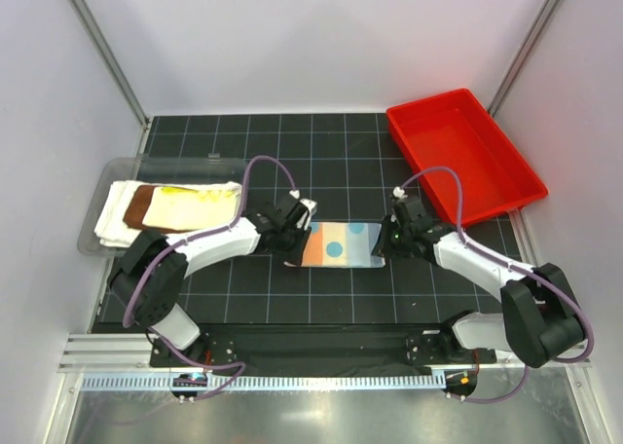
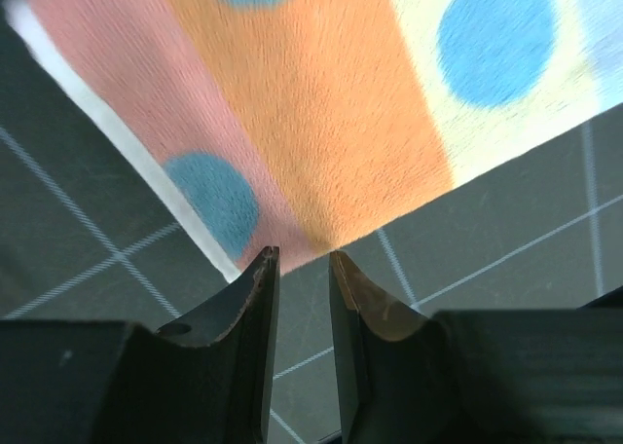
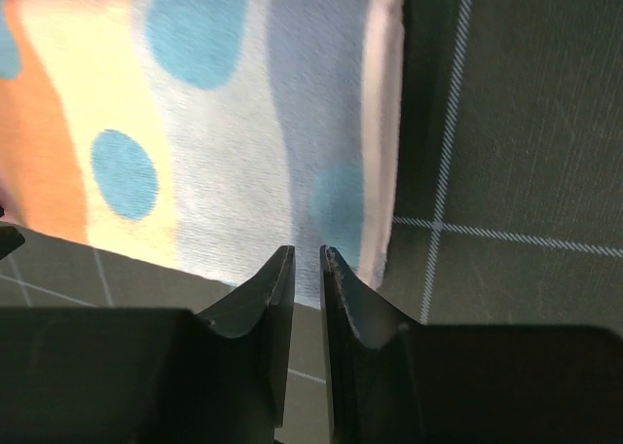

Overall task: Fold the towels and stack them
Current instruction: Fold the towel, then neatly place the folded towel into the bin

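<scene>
A pastel multicoloured towel with blue dots lies folded flat on the black grid mat, between my two grippers. My left gripper hovers at its left end; in the left wrist view its jaws stand slightly apart just off the towel's near edge, with only mat between them. My right gripper is at the towel's right end, and its jaws stand narrowly open over the pale-blue folded edge, gripping nothing. A stack of folded towels, cream-white, brown and yellow on top, rests in a clear tray at left.
A red bin sits at the back right, beyond the right arm. White walls enclose the mat on three sides. A metal rail runs along the near edge by the arm bases.
</scene>
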Tool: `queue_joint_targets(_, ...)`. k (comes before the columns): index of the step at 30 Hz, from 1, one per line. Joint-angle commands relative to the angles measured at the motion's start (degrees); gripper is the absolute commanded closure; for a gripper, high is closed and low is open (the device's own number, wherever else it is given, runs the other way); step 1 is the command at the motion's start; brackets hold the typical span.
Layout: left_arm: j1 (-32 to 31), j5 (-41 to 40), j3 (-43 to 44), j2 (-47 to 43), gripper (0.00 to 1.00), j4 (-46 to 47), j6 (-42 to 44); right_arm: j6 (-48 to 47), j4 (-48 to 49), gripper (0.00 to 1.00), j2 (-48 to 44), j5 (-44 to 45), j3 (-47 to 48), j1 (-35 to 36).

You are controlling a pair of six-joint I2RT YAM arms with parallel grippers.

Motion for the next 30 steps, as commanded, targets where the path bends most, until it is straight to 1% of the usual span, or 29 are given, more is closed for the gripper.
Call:
queue_joint_targets(1,0.1,-3.0,6.5,-4.2,0.69,-3.1,0.6,-1.4,-1.9,0.76,-1.5,-1.8,5.4,0.2)
queue_joint_targets(4,0.3,-7.0,7.3,-5.3,0.64,-4.5,0.1,-3.2,-2.6,0.75,0.3,0.6,7.1,0.1)
queue_joint_targets(5,1.3,-7.3,7.3,-5.3,0.61,-4.5,-1.0,-3.7,-2.3,0.75,1.7,1.5,7.1,-0.1)
queue_joint_targets(7,3.0,-6.3,6.1,-4.8,0.60,-4.0,-2.6,-4.8,-0.9,0.76,3.3,1.9,6.9,-0.8)
queue_joint_targets(8,4.9,-3.9,5.4,-4.9,0.59,-2.9,-4.0,-5.2,-0.2,0.76,4.0,1.6,6.6,-1.4)
queue_joint_targets(11,6.0,0.4,2.2,-6.2,0.58,2.0,-5.9,-6.0,2.3,0.76,6.4,2.4,4.9,-2.2)
queue_joint_targets(13,6.0,-1.2,-1.5,-8.9,0.58,6.5,-8.3,-5.7,4.2,0.76,6.2,3.4,2.9,-2.5)
queue_joint_targets(15,6.0,-4.7,-3.5,-10.3,0.53,8.5,-10.6,-5.7,5.9,0.76,5.5,2.8,1.7,-3.2)
queue_joint_targets(16,6.0,-4.9,-4.2,-10.4,0.50,9.4,-10.7,-5.9,6.2,0.76,5.7,2.1,1.5,-3.4)
queue_joint_targets(20,6.0,-6.6,-3.6,-8.1,0.48,8.5,-12.1,-6.2,6.8,0.76,6.9,0.4,1.2,-3.4)
queue_joint_targets(24,6.1,-8.1,-4.3,-5.8,0.44,11.0,-14.4,-5.8,7.3,0.76,6.6,0.2,0.4,-3.4)
queue_joint_targets(30,7.1,-7.9,-4.0,-1.6,0.44,12.2,-17.0,-6.0,7.5,0.75,5.1,0.2,-0.4,-3.5)
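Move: The folded towel's left edge has its middle about 5 cm ahead of the left hand, 3 cm to its left and 2 cm below; the clear box with the stacked towels stands some 27 cm left and 11 cm ahead, roughly level in height. For the right hand, the blue dot by the towel's right edge is 3 cm ahead, 1 cm right and 2 cm below, with the red bin about 19 cm right, 22 cm ahead and roughly level. The left hand lifts about 5 cm while going forward, swings out left round the towel's near corner and sinks back to just above its starting height, some 5 cm farther out, turning about 20 degrees counter-clockwise as its fingers open to about half so that they straddle the towel's left edge from above. The right hand, opening unchanged, hops forward about 3 cm in a low arc, clear of the near edge, then comes down with its fingertips on the blue dot by the right edge and stays there, pressing on the cloth. ##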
